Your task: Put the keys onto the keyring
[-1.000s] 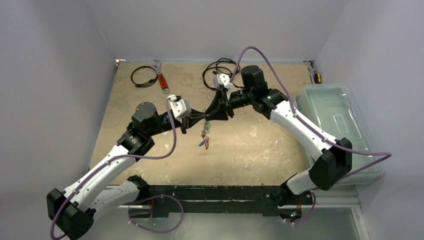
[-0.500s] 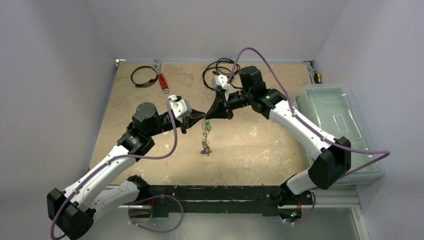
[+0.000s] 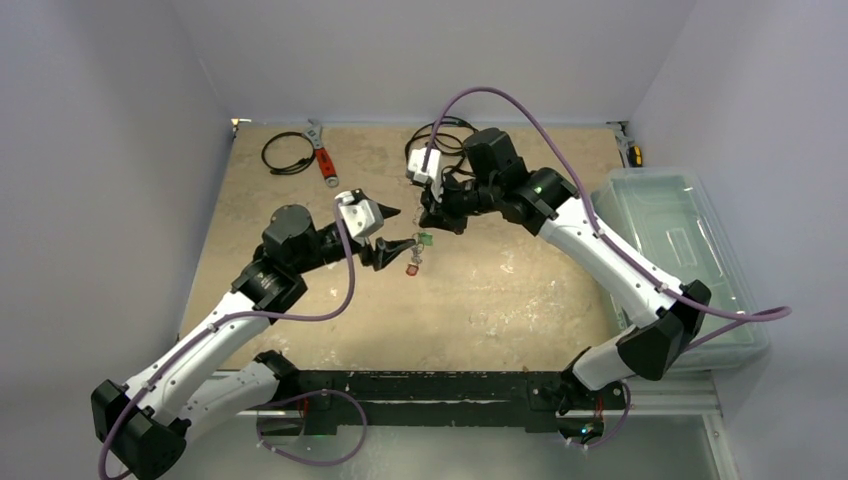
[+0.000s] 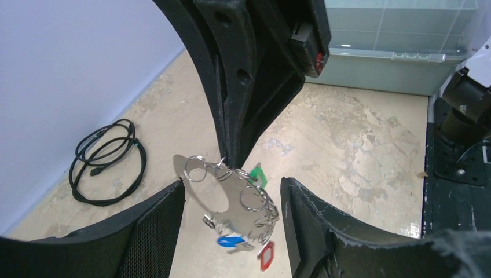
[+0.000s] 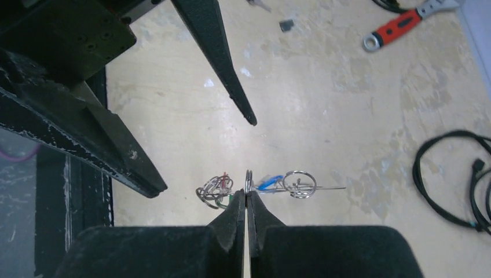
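Observation:
The keyring (image 4: pixel 231 211), a flat silvery plate with an oval hole, hangs in the air with several small split rings on it. The keys dangle from it by a green tag (image 4: pixel 256 175), a blue tag (image 4: pixel 231 242) and a red tag (image 4: pixel 266 255). My right gripper (image 5: pixel 247 194) is shut, pinching the keyring's upper edge at a small ring; from its own camera the plate (image 5: pixel 324 187) shows edge-on. My left gripper (image 4: pixel 231 194) is open, its fingers (image 4: pixel 156 231) standing either side of the keyring without touching it. From above, the bunch (image 3: pixel 415 255) hangs between the left gripper (image 3: pixel 403 227) and right gripper (image 3: pixel 430 222).
A red-handled wrench (image 3: pixel 322 155) and two black cable coils (image 3: pixel 288 152) (image 3: pixel 430 140) lie at the far side of the table. A clear plastic bin (image 3: pixel 680 260) stands at the right edge. The black mounting rail (image 3: pixel 430 385) runs along the near edge.
My left gripper has opened and let go of the bunch. The right gripper has closed on the keyring and shifted left and back, so the keys now hang higher and closer to it.

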`<state>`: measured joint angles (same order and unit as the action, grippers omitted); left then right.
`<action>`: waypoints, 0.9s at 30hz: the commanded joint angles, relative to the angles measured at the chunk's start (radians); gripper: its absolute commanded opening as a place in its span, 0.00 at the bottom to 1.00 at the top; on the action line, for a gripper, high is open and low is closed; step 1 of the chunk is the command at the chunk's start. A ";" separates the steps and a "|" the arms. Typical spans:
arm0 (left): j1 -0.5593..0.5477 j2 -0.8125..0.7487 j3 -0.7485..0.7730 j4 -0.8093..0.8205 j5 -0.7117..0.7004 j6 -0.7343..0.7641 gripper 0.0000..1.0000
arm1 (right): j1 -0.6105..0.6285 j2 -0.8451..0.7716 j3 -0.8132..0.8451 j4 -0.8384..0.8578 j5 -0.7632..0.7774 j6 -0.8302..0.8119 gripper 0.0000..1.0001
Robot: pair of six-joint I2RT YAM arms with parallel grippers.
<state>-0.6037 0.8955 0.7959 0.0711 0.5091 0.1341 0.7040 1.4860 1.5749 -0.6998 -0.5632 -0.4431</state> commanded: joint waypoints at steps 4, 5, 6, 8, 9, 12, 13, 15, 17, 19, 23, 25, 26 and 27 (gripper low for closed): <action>-0.002 0.049 0.093 -0.032 0.005 0.073 0.55 | 0.092 0.004 0.150 -0.169 0.316 -0.029 0.00; -0.002 0.063 0.103 -0.038 0.008 0.076 0.53 | 0.102 -0.001 0.152 -0.173 0.340 -0.031 0.00; -0.002 0.075 0.114 -0.039 0.015 0.076 0.51 | 0.111 -0.010 0.149 -0.173 0.355 -0.032 0.00; -0.002 0.098 0.126 -0.025 0.036 0.070 0.49 | 0.127 -0.024 0.150 -0.179 0.380 -0.038 0.00; -0.002 0.105 0.128 -0.008 0.040 0.060 0.49 | 0.130 -0.027 0.151 -0.182 0.392 -0.042 0.00; -0.003 0.114 0.126 0.032 0.046 0.054 0.49 | 0.142 -0.050 0.132 -0.180 0.416 -0.054 0.00; -0.003 0.115 0.128 0.035 0.046 0.060 0.48 | 0.144 -0.058 0.123 -0.174 0.420 -0.058 0.00; -0.004 0.115 0.137 0.012 0.056 0.092 0.45 | 0.147 -0.073 0.107 -0.166 0.424 -0.061 0.00; -0.007 0.115 0.143 -0.022 0.084 0.145 0.44 | 0.150 -0.087 0.096 -0.158 0.425 -0.067 0.00; -0.011 0.119 0.142 -0.045 0.116 0.188 0.43 | 0.156 -0.099 0.087 -0.152 0.420 -0.072 0.00; -0.014 0.134 0.140 -0.053 0.189 0.248 0.41 | 0.162 -0.119 0.071 -0.141 0.410 -0.076 0.00; -0.020 0.147 0.142 -0.033 0.190 0.247 0.39 | 0.166 -0.122 0.069 -0.141 0.401 -0.077 0.00; -0.022 0.153 0.143 -0.024 0.188 0.246 0.38 | 0.168 -0.122 0.068 -0.140 0.398 -0.077 0.00; -0.025 0.158 0.144 -0.014 0.190 0.246 0.36 | 0.171 -0.124 0.067 -0.139 0.396 -0.078 0.00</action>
<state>-0.6178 1.0332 0.8997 0.0185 0.6476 0.3332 0.8627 1.3911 1.6440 -0.8902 -0.1616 -0.5056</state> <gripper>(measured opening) 0.386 0.007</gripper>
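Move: The right hand still pinches the keyring, whose toothed plate hangs straight beneath its fingertips, its middle about 3 cm below. From the empty, open left hand the plate lies some 3 cm to the right, 2 cm ahead and 2 cm below. The green key tag is about 4 cm to that hand's right, 1 cm back and level in height; the red tag hangs about 2 cm right, 2 cm back and 6 cm down. The right hand carries the keyring by its pinched ring about 3 cm to the right, then also back and up, some 2 cm each, while tipping its fingers farther down and turning clockwise, roughly 20 degrees in all. The left hand follows it rightward by about 2.5 cm, first swinging nearly 2 cm forward and drawing back again, turning some 10 degrees clockwise as its fingertips dip a little and its fingers narrow without shutting; no grip on the keyring by the left fingers can be seen. ##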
